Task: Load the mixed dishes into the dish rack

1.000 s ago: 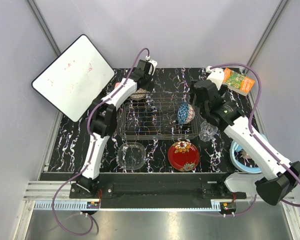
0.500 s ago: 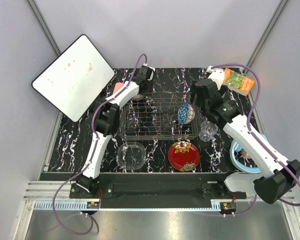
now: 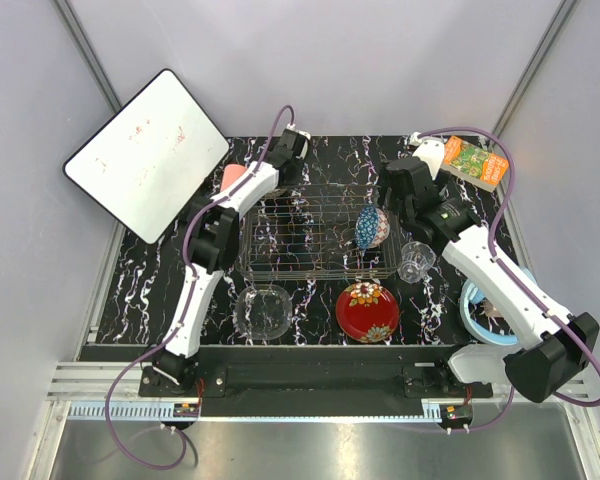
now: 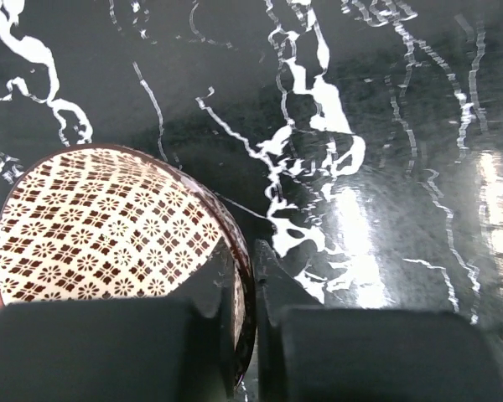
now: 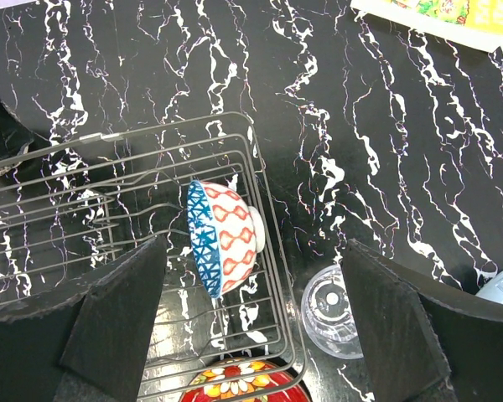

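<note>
My left gripper [image 4: 253, 260] is shut on the rim of the beige patterned bowl [image 4: 109, 222], one finger inside and one outside, over the black marble table. In the top view it [image 3: 278, 178] is at the far left corner of the dish rack [image 3: 320, 272], next to the pink cup [image 3: 232, 175]. My right gripper [image 5: 251, 251] is open and empty above the rack's right end [image 5: 109, 138], and also shows from above [image 3: 397, 203]. The blue patterned bowl [image 5: 222, 239] stands on its side in the rack. The small clear glass [image 5: 335, 311], red floral plate [image 3: 368, 310] and clear glass bowl [image 3: 263, 312] stand on the table outside it.
A white board [image 3: 145, 150] leans at the far left. A green-orange book [image 3: 477, 162] lies at the far right. Blue headphones [image 3: 480, 315] lie at the right edge under my right arm.
My left gripper has moved away from the rack's corner towards the far edge with the beige bowl, uncovering more of the pink cup. My right arm has drawn back slightly.
</note>
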Tool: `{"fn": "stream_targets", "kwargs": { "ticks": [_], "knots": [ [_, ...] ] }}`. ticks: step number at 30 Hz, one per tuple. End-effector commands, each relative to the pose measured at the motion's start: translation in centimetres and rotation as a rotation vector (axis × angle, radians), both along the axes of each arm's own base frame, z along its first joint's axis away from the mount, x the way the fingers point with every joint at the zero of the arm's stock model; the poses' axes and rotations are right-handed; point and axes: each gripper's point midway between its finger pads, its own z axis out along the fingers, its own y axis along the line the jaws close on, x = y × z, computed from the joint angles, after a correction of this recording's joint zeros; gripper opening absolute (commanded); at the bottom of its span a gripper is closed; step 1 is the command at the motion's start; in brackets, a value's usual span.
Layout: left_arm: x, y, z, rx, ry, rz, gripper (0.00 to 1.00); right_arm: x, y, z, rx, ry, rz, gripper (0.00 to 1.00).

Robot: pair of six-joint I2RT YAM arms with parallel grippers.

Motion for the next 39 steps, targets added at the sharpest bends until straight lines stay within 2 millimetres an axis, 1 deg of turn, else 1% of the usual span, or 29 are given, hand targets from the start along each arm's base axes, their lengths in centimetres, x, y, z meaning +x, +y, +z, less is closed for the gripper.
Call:
{"fn": "stream_targets", "kwargs": {
  "ticks": [1, 2, 4, 5, 6, 7, 8, 9, 12, 14, 15, 17, 19, 21, 22, 24, 25, 26, 27, 28, 29, 30, 31, 33, 34, 36, 37, 38, 39],
  "knots": [
    [-0.2, -0.6, 2.0, -0.052, -0.008, -0.004, 0.00, 0.7, 0.0, 0.9, 0.027, -0.037, -0.014, 0.92],
    [-0.2, -0.8, 3.2, -0.064, -0.023, -0.008, 0.00, 0.7, 0.0, 0.9, 0.025, -0.038, -0.015, 0.92],
    [-0.5, -0.5, 4.3, -0.078, -0.029, 0.006, 0.00, 0.7, 0.0, 1.0, 0.021, -0.040, -0.018, 0.92],
    [-0.4, 0.0, 6.2, -0.098, -0.055, 0.024, 0.00, 0.7, -0.2, 1.2, 0.014, -0.044, -0.023, 0.92],
    [-0.9, 0.5, 6.2, -0.119, -0.039, 0.055, 0.00, 0.6, -0.4, 1.5, 0.013, -0.051, -0.024, 0.91],
    [-1.1, 0.9, 6.9, -0.144, -0.038, 0.071, 0.00, 0.6, -0.4, 1.7, 0.012, -0.056, -0.024, 0.91],
    [-1.2, 1.6, 8.3, -0.194, -0.040, 0.079, 0.00, 0.6, -0.5, 1.8, 0.012, -0.060, -0.029, 0.91],
    [-1.6, 1.9, 8.2, -0.226, -0.021, 0.097, 0.00, 0.5, -0.6, 2.1, 0.014, -0.067, -0.028, 0.92],
    [-1.5, 1.6, 11.9, -0.331, -0.046, 0.064, 0.00, 0.4, -0.5, 1.7, 0.013, -0.058, -0.024, 0.91],
    [-1.7, 0.6, 16.2, -0.399, -0.099, 0.008, 0.00, 0.4, -0.5, 1.3, 0.012, -0.050, -0.024, 0.91],
    [-1.7, 0.3, 17.7, -0.423, -0.122, -0.006, 0.00, 0.4, -0.6, 0.9, 0.004, -0.041, -0.026, 0.90],
    [-1.7, -0.2, 22.1, -0.471, -0.200, -0.038, 0.00, 0.3, -0.7, 0.7, 0.000, -0.042, -0.031, 0.90],
    [-1.8, -0.2, 24.8, -0.490, -0.254, -0.055, 0.00, 0.3, -0.9, 0.4, -0.010, -0.042, -0.040, 0.90],
    [-2.0, -0.2, 26.7, -0.522, -0.288, -0.063, 0.00, 0.4, -1.1, 0.1, -0.026, -0.038, -0.048, 0.90],
    [-3.0, -0.3, 28.5, -0.564, -0.297, -0.094, 0.00, 0.5, -1.3, 0.1, -0.033, -0.039, -0.056, 0.90],
    [-4.8, -1.2, 28.9, -0.635, -0.246, -0.133, 0.00, 0.5, -1.5, 0.2, -0.043, -0.040, -0.067, 0.90],
    [-7.4, -2.4, 31.1, -0.706, -0.225, -0.227, 0.00, 0.5, -1.7, 0.2, -0.052, -0.041, -0.076, 0.90],
    [-9.1, -3.1, 30.3, -0.759, -0.150, -0.242, 0.00, 0.6, -1.9, 0.3, -0.058, -0.045, -0.086, 0.90],
    [-11.3, -3.5, 31.9, -0.802, -0.136, -0.287, 0.00, 0.6, -2.0, 0.5, -0.061, -0.051, -0.094, 0.90],
    [-14.1, -5.1, 30.4, -0.855, -0.020, -0.361, 0.00, 0.6, -2.4, 0.6, -0.065, -0.049, -0.112, 0.90],
    [-15.9, -5.8, 30.4, -0.907, 0.039, -0.382, 0.00, 0.6, -2.6, 0.8, -0.061, -0.051, -0.121, 0.90],
    [-18.0, -6.3, 31.9, -0.953, 0.040, -0.448, 0.00, 0.6, -2.8, 1.2, -0.054, -0.059, -0.130, 0.90],
    [-21.2, -7.7, 30.2, -1.007, 0.175, -0.541, 0.00, 0.6, -3.0, 1.5, -0.046, -0.061, -0.136, 0.90],
    [-24.5, -9.1, 29.8, -1.067, 0.313, -0.632, 0.00, 0.4, -3.4, 2.1, -0.032, -0.076, -0.145, 0.90],
    [-26.6, -10.2, 28.6, -1.075, 0.397, -0.674, 0.00, 0.2, -3.5, 2.2, -0.031, -0.080, -0.148, 0.90],
    [-28.6, -11.8, 27.8, -1.077, 0.427, -0.722, 0.00, 0.0, -4.0, 2.3, -0.039, -0.081, -0.160, 0.90],
    [-29.3, -12.3, 26.7, -1.082, 0.470, -0.714, 0.00, -0.1, -4.1, 2.4, -0.039, -0.082, -0.161, 0.90],
    [-30.0, -13.1, 27.0, -1.111, 0.498, -0.721, 0.00, -0.1, -4.3, 2.3, -0.043, -0.079, -0.165, 0.90],
    [-31.4, -14.2, 26.7, -1.114, 0.540, -0.735, 0.00, -0.1, -4.6, 2.3, -0.048, -0.074, -0.174, 0.90]
  ]
}}
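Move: The left hand already pinches the right rim of the patterned bowl, whose middle is about 5 cm to its left and level fore and aft. The dish rack's middle lies some 14 cm back and 5 cm to the right, about level in height; the blue bowl in the rack is 13 cm back and 15 cm right, and the pink cup 11 cm left, 1 cm back. From the right hand, the rack's middle is roughly 7 cm ahead, 17 cm left and 20 cm below. Keeping its pinch, the left hand lifts the patterned bowl, then swings it back about 25 cm over the rack, rolling. ##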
